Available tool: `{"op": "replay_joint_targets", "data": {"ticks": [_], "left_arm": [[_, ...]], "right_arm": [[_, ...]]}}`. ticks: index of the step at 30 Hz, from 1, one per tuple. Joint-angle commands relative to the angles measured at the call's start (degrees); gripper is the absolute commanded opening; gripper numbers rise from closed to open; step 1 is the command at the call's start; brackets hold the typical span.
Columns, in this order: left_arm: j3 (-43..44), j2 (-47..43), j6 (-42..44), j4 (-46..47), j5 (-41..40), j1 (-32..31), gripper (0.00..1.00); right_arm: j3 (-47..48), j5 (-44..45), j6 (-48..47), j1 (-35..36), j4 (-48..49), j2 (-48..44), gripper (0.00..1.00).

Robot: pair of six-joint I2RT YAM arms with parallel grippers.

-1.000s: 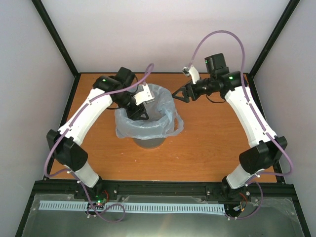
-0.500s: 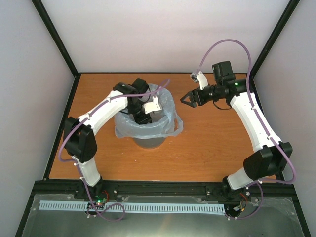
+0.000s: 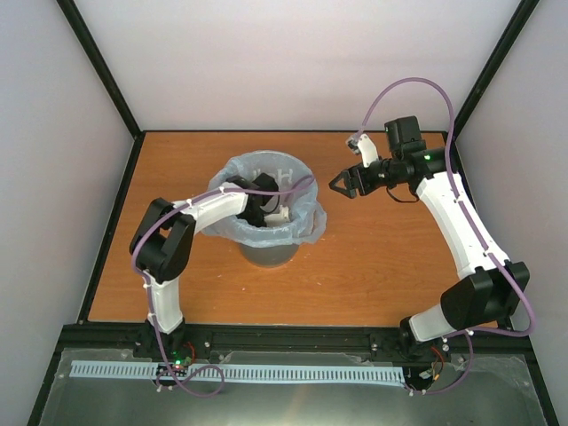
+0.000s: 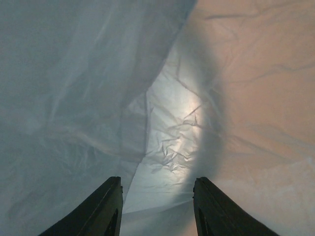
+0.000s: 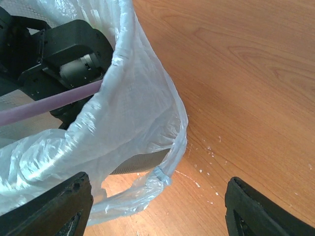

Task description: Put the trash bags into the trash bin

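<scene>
The round grey trash bin (image 3: 271,256) stands mid-table, lined with a translucent pale-blue trash bag (image 3: 306,227) whose edge drapes over the rim. My left gripper (image 3: 277,211) reaches down inside the bin. In the left wrist view its two dark fingers stand apart with nothing between them, so the left gripper (image 4: 157,209) is open, facing crumpled bag film (image 4: 187,123). My right gripper (image 3: 341,185) hovers open just right of the bin. The right wrist view shows the right gripper (image 5: 157,209) open over the bag's hanging loop (image 5: 162,172) and a strip of bin wall (image 5: 140,162).
The orange wooden table (image 3: 382,257) is enclosed by black frame posts and white walls. The left arm's purple cable (image 5: 49,103) crosses the bin mouth. Small white flecks (image 5: 206,157) lie on the wood beside the bin.
My left arm has dipped its gripper almost straight down, deep into the lined bin. The right gripper has drawn back a little to the right, still open.
</scene>
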Motion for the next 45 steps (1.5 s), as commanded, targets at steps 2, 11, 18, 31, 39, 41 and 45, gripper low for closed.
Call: {"op": "replay_joint_targets", "data": {"ticks": [2,11,18,31,39,41,45], "left_arm": [[-1.8,2.4,-2.2,3.3,-0.1,-1.1,0.4],[-5.1,4.0,-5.5,5.3,0.6,-1.2,0.4],[-3.6,4.8,-6.6,5.3,-0.3,-1.1,0.42],[-2.4,4.5,-8.3,5.4,-0.5,-1.1,0.41],[-1.8,4.2,-8.4,5.9,-0.6,-1.1,0.39],[-1.7,4.0,-8.4,6.0,-0.6,-1.1,0.39],[-1.7,4.3,-8.5,6.3,-0.7,-1.1,0.39]], "right_arm": [[-1.2,0.6,0.3,-0.3,0.7,0.0,0.73],[-9.1,-1.6,4.7,-0.2,2.3,-0.4,0.71],[-11.4,-9.8,13.1,-0.3,6.4,3.6,0.74],[-16.2,-8.3,14.8,2.1,8.0,9.4,0.38],[-17.4,-3.8,13.7,4.0,9.0,10.6,0.03],[-16.1,0.0,13.0,4.0,8.2,10.8,0.03],[-16.5,4.5,12.2,3.9,7.7,10.2,0.03]]}}
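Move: The bag's hanging handle loop, its twisted corner, lies roughly 4 cm back and 4 cm left of the open right hand, some 14 cm lower. The bin under it has its middle about 18 cm left, 5 cm back and 15 cm below. The left hand is already inside the bag in the bin, the bin floor some 5 cm straight below; from there the loop is around 15 cm right, 2 cm ahead and 9 cm up. The right fingers shut from wide open and pinch the bag's hanging loop near its twisted corner. To get there the right hand sinks about 14 cm beside the bin, easing slightly back and left, while the wrist tips the fingers some 30 degrees further down. Inside the bag the left hand pushes a little deeper, about 3 cm, then stays there, fingers part open. ##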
